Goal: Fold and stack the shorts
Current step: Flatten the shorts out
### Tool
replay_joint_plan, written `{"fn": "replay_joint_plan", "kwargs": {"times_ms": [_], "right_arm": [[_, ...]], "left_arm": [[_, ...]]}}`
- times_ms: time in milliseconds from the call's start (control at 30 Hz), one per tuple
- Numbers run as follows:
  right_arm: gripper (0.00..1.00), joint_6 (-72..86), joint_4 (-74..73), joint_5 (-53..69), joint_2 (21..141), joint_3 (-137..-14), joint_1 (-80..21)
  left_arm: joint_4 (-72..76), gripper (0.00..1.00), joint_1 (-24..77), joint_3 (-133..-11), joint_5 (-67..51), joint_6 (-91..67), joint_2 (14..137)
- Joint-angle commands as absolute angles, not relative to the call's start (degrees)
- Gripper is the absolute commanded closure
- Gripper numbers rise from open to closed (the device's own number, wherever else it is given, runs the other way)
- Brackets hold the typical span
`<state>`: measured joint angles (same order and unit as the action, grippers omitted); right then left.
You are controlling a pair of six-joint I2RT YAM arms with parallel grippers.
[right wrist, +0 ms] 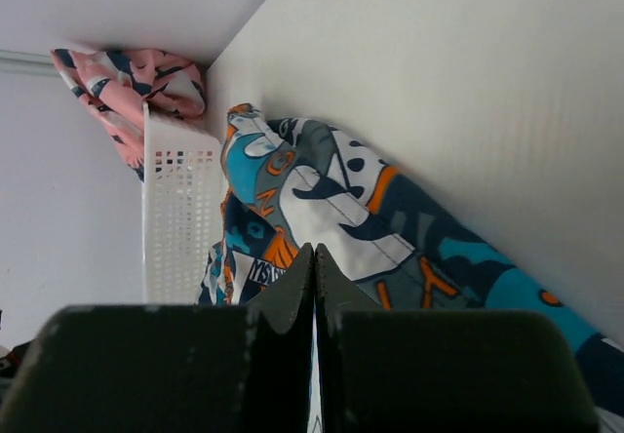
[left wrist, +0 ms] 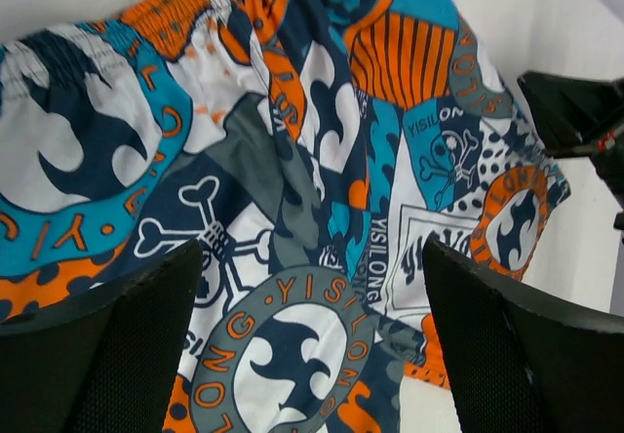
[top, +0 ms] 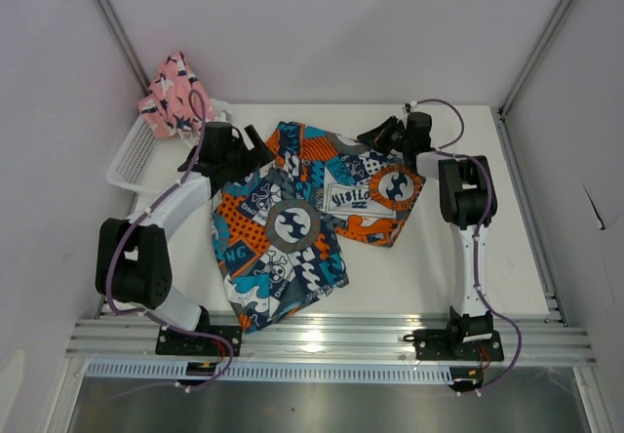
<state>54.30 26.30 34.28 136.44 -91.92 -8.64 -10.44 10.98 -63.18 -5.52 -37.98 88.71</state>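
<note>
The printed shorts (top: 302,214), a busy blue, orange, white and grey pattern with round logos, lie spread out in the middle of the table. My left gripper (top: 255,152) hovers open over their upper left part, and the round logo (left wrist: 283,355) shows between its fingers (left wrist: 127,335). My right gripper (top: 380,137) is at the shorts' far right edge, jaws pressed together. The pink shorts (top: 174,95) with navy and white shapes hang bunched over the far end of the basket.
A white mesh basket (top: 132,160) stands at the table's far left corner, beside the left arm. The pink shorts (right wrist: 127,82) and the basket (right wrist: 175,209) also show in the right wrist view. Walls enclose the table on three sides.
</note>
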Motion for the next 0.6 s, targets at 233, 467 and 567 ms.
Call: {"fn": "replay_joint_plan", "kwargs": {"times_ms": [233, 467, 567], "right_arm": [[1.00, 56.6, 25.1, 30.9, 142.6, -97.2, -9.8], [1.00, 56.2, 21.2, 28.0, 145.2, -100.3, -9.1], [1.00, 56.7, 18.7, 27.1, 147.3, -103.8, -8.2]], "left_arm": [[-9.5, 0.07, 16.3, -57.2, -5.4, -40.4, 88.9], [-8.9, 0.08, 22.1, -51.6, -3.4, -43.9, 87.9], [-7.6, 0.08, 23.4, -49.0, -3.9, -44.6, 86.6]]}}
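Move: Behind, to the right of and below the wide-open left hand lies the grey ring print on the near leg of the shorts, about 9 cm back, 8 cm right and 15 cm down; a skull print is almost straight beneath the hand. The shut right hand has the shorts' far edge about 2 cm ahead, 1 cm left and 7 cm below; the orange ring print lies some 12 cm back and 10 cm to its right. Sinking and drawing back about 8 cm each way, the left hand also slides 6 cm right towards the grey ring print, gathering speed, its wide-open fingers tipping some 10 to 15 degrees further down. The right hand, fingers still shut, drops about 6 cm onto the shorts' far edge, easing a little forward as the descent stops. ##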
